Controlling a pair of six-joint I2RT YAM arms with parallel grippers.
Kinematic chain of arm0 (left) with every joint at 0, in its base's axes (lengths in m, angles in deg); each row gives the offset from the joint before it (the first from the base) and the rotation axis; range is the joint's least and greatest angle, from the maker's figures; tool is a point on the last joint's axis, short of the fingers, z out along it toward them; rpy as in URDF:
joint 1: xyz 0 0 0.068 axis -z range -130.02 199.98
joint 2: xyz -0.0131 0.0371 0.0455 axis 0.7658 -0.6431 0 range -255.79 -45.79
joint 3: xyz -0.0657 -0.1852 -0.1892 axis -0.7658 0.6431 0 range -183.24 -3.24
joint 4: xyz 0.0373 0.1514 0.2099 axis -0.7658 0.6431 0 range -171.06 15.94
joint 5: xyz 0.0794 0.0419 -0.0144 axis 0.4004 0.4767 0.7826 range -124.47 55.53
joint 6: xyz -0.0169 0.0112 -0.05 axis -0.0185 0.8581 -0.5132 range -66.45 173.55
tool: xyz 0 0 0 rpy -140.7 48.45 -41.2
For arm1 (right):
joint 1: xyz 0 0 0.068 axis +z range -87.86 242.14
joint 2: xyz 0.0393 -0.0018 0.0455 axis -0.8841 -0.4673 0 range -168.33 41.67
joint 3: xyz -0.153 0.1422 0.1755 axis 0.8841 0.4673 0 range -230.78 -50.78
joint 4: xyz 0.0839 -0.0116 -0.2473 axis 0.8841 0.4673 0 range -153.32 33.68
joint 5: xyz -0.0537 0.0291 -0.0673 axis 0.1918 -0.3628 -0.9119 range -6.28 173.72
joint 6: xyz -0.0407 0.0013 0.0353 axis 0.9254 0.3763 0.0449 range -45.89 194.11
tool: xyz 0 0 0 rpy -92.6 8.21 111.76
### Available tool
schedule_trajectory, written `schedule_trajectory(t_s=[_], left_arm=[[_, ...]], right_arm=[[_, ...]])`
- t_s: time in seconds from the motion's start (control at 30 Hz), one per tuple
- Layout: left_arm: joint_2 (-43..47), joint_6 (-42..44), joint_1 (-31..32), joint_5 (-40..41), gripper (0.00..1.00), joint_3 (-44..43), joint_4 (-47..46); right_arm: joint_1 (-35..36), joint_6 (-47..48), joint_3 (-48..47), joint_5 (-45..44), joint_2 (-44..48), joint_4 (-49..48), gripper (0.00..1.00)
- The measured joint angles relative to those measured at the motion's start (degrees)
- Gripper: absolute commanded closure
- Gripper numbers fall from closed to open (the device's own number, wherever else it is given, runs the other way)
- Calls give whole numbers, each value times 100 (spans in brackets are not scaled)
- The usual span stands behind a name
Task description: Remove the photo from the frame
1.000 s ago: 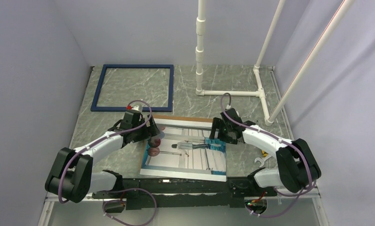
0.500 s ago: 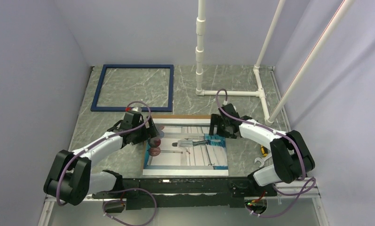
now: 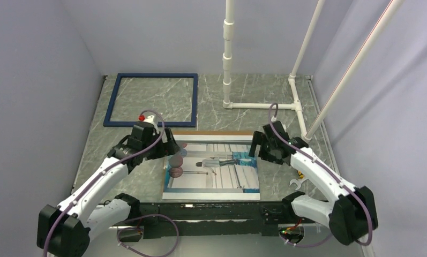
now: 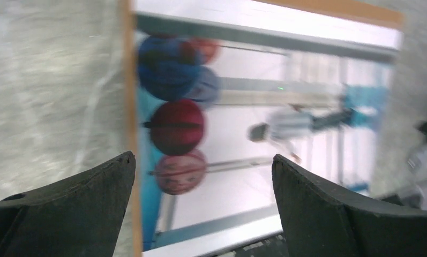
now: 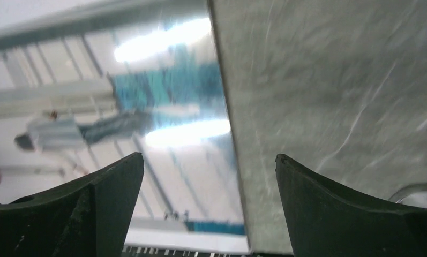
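The photo (image 3: 214,167) lies flat and face up on the marble table, its brown backing showing along the far edge. The empty navy frame (image 3: 153,76) lies apart from it at the back left. My left gripper (image 3: 172,151) hovers open over the photo's left edge; in the left wrist view the blurred photo (image 4: 243,107), with its red and blue balls, lies below the spread left gripper (image 4: 203,158). My right gripper (image 3: 257,150) hovers open over the photo's right edge; the right wrist view has the photo (image 5: 120,107) and bare table (image 5: 334,80) under the right gripper (image 5: 209,156). Neither holds anything.
A white pipe stand (image 3: 228,53) rises at the back centre, with slanted pipes to its right. A wrench (image 3: 297,184) and a small yellow item (image 3: 300,172) lie right of the photo. Grey walls close in both sides.
The photo went from skewed to lying square and flat. Both grippers drew back from it and rose, the right one shifting rightward off the print and opening a little wider.
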Motion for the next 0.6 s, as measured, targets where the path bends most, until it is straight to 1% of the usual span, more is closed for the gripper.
schedule_trajectory(t_s=[0.07, 0.17, 0.23, 0.33, 0.4, 0.53, 0.6], left_arm=[[205, 61, 232, -369, 2, -26, -195], [212, -20, 850, -933, 3, -26, -807], [-136, -105, 1346, -1167, 4, -79, -1276], [-1071, -155, 2035, -1362, 4, -487, -1635], [-1582, -160, 2352, -1405, 4, -743, -1764], [-2022, -164, 2697, -1473, 4, -977, -1982], [-2127, -166, 2796, -1497, 4, -1047, -2057]], right_arm=[[-4, -221, 138, 393, 328, 315, 14], [4, -612, 256, 870, 605, 713, 17], [4, -894, 470, 1051, 839, 839, 23], [4, -1272, 1038, 1270, 1338, 1071, 24], [4, -1434, 1335, 1327, 1550, 1239, 24], [4, -1556, 1652, 1414, 1698, 1456, 24], [4, -1550, 1722, 1475, 1652, 1460, 28]])
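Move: The photo lies flat on its brown backboard between the hands. Its middle is about 18 cm right of the left gripper, 4 cm back and 10 cm below. From the right gripper, the photo's near right corner is about 18 cm back, 2 cm left and 7 cm below, and the wrench some 11 cm back and 15 cm right. The empty blue frame lies about 28 cm ahead of the left gripper and 12 cm left. Swing the left gripper about 20 cm right and slightly back, raised a little, until it hangs wide open over the middle of the photo, turning it clockwise some 40 degrees. Meanwhile draw the right gripper straight back along the photo's right edge, then down too, to the near right corner, tipping its fingers steeper and partly closing them. ##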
